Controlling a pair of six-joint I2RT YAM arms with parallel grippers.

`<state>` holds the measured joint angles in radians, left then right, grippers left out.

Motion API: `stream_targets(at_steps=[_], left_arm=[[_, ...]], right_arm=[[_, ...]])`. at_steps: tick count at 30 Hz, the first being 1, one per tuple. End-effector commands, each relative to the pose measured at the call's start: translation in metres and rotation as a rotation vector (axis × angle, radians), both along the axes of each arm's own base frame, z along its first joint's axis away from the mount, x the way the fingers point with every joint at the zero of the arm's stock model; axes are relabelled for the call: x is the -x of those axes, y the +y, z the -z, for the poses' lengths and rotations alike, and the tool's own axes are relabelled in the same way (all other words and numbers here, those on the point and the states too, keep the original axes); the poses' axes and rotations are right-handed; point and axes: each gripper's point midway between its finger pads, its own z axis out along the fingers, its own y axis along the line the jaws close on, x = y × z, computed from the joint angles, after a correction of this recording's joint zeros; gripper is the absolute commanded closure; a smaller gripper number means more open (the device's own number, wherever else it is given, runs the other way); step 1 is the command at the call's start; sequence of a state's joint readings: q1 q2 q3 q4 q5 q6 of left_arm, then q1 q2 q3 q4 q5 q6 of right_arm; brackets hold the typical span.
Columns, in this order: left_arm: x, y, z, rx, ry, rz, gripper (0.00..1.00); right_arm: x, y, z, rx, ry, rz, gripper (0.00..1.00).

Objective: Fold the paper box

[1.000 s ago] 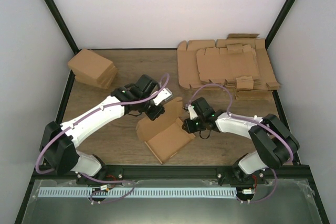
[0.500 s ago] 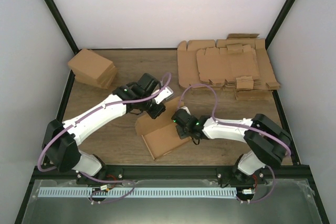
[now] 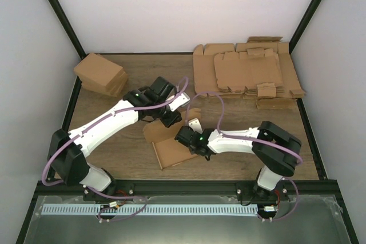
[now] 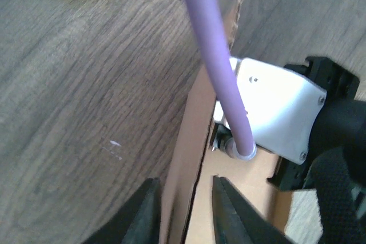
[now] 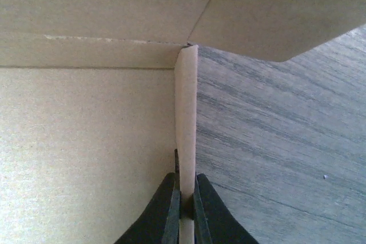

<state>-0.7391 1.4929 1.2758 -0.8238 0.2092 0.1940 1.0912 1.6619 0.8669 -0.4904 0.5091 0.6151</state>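
The paper box point(image 3: 171, 151) lies half folded on the wooden table between the two arms, its base flat and its walls partly raised. My left gripper point(image 3: 170, 119) is at its far edge. In the left wrist view the fingers point(image 4: 143, 215) stand a little apart astride an upright box wall point(image 4: 189, 141), so the left gripper point(image 4: 184, 180) is open. My right gripper point(image 3: 182, 137) reaches in from the right. In the right wrist view the right gripper point(image 5: 185, 178) is shut on a thin upright side wall point(image 5: 186, 112), with the box floor point(image 5: 86, 152) to its left.
A thick pile of flat cardboard sheets point(image 3: 246, 75) lies at the back right. A pile of folded cartons point(image 3: 102, 74) sits at the back left. The right arm's white wrist point(image 4: 274, 112) and a purple cable point(image 4: 211, 44) hang close in front of the left camera.
The right gripper has turned and shut on the box's side wall. The box has slid left and lies flatter. The left jaws have parted slightly.
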Motion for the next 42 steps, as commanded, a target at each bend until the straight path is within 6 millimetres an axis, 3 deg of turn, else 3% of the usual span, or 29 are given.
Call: stream_targets(at_steps=[1,6,9,14,18,22,23,25,28,36,42], left_arm=[[-0.004,-0.012,-0.025,0.092,-0.038,0.013,0.62],[-0.011,-0.007,-0.045,0.14,-0.104,-0.064,0.43],[-0.015,0.003,-0.066,0.174,-0.167,-0.13,0.25],[-0.019,0.039,-0.109,0.259,-0.293,-0.349,0.0],[-0.011,0.078,-0.119,0.318,-0.311,-0.571,0.0],[0.007,0.106,-0.107,0.404,-0.227,-0.761,0.0],[0.012,0.11,-0.103,0.429,-0.205,-0.787,0.0],[0.02,0.115,-0.093,0.47,-0.167,-0.82,0.0],[0.032,0.118,-0.078,0.522,-0.122,-0.837,0.0],[0.036,0.121,-0.035,0.48,-0.079,-0.856,0.0],[0.022,0.114,-0.016,0.497,-0.05,-0.815,0.02]], right_arm=[[0.007,-0.002,-0.002,-0.053,0.024,0.019,0.96],[0.006,-0.001,-0.004,-0.197,0.062,0.095,0.92],[0.002,-0.004,0.001,-0.286,0.103,0.166,0.92],[-0.004,-0.001,-0.001,-0.365,0.126,0.196,0.9],[-0.008,0.003,-0.013,-0.404,0.1,0.182,0.67],[-0.011,0.002,-0.034,-0.459,0.043,0.162,0.48],[-0.013,0.0,-0.041,-0.474,0.019,0.16,0.38],[-0.017,-0.001,-0.055,-0.502,-0.025,0.151,0.22],[-0.023,-0.001,-0.074,-0.529,-0.077,0.134,0.06],[-0.04,0.018,-0.113,-0.61,-0.109,-0.126,0.03],[-0.051,0.006,-0.146,-0.695,-0.169,-0.179,0.02]])
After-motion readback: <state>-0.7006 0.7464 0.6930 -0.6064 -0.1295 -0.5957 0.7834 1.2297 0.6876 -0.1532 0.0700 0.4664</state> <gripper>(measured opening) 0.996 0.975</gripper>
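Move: The left gripper is at the standing lid's top edge: the lid's middle is some 7 cm below and about 2 cm left, 1 cm back. Its left flap lies roughly 10 cm left, 2 cm back and 8 cm down; the tray is about 7 cm back, 1 cm left, 16 cm down. The right gripper pinches the tray's right wall, the tray's middle about 8 cm left and 3 cm back; the lid's right flap is some 5 cm ahead, 1 cm left, 7 cm higher. Open the left gripper wide off the lid and arc it up, over and down again, ending about 12 cm left by the lid's left end, turned some 50 degrees counter-clockwise. Meanwhile, keep the right pinch on the tray's side wall, turning clockwise a little; then open wide, lift off and go up and slightly forward, rolling the fingers leftward. ##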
